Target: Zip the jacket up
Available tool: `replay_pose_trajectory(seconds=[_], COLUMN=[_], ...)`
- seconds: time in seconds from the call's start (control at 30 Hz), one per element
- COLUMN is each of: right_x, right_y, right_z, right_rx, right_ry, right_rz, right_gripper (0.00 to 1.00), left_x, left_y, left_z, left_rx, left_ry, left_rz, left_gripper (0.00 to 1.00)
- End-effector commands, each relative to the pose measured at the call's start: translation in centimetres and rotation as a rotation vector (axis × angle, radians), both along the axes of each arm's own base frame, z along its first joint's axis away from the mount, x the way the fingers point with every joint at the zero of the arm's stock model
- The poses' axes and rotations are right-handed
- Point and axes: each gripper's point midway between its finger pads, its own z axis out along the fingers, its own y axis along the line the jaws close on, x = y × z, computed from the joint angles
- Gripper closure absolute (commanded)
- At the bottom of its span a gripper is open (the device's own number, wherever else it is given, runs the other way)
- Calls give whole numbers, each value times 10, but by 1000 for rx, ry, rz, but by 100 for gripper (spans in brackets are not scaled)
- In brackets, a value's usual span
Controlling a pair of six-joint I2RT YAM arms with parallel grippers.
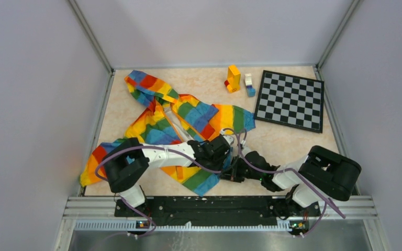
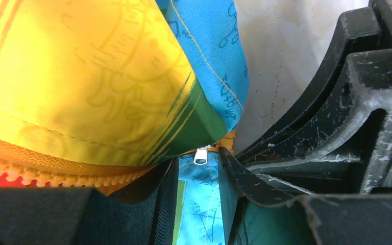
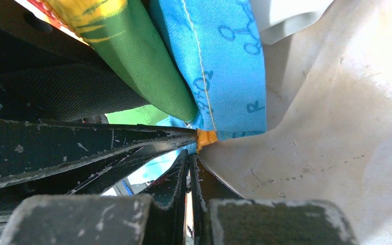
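Note:
The rainbow-striped jacket (image 1: 188,112) lies spread on the table with its hood at the back left. My left gripper (image 1: 221,146) is at the jacket's lower front edge. In the left wrist view its jaws (image 2: 198,161) stand apart. The silver zipper pull (image 2: 200,155) sits at their tips over blue fabric. Orange zipper teeth (image 2: 56,176) run off to the left. My right gripper (image 1: 229,170) meets it from the right. Its jaws (image 3: 193,153) are pressed together, pinching the orange end of the zipper tape (image 3: 206,138) at the hem.
A black-and-white chessboard (image 1: 290,99) lies at the back right. A yellow block stack (image 1: 233,78) and a small white-and-blue block (image 1: 249,83) stand beside it. Grey walls and metal rails close in the table. The two grippers' fingers nearly touch.

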Motion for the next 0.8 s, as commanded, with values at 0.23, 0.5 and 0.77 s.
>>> replay_pose_trajectory(seconds=[0.23, 0.5, 0.77], right_x=[-8, -6, -4], right_y=[-11, -14, -16], right_z=[-18, -19, -21], right_rx=[-74, -82, -100], right_ry=[9, 5, 20], right_rz=[22, 7, -18], right_gripper=[100, 100, 100], left_x=[-4, -2, 11], left_y=[17, 32, 31], left_z=[-32, -39, -15], left_rx=[169, 273, 256], left_ry=[16, -7, -91], left_rz=[42, 63, 81], left_gripper=[65, 82, 97])
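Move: The zipper pull sits just off the left fingertips, about 1 cm to the right and 1 cm below, almost between the open fingers. From the left hand, the right gripper's closed tips are roughly 1 cm back, 3 cm right and 1 cm lower, at the orange zip end, which is some 1 cm back, 2 cm right and 1 cm below. The blue hem flap lies about 2 cm ahead and 2 cm right, level. From the right hand, the pull is some 2 cm left and 1 cm ahead, level. Down and to the right by barely 1 cm in all, the left hand settles its parted fingertips around the zipper pull, tilting about 5 degrees so they point more steeply down, then shuts them almost fully on the pull and eases up a touch. The right hand stays put, fingers still shut beside the orange zip end. ##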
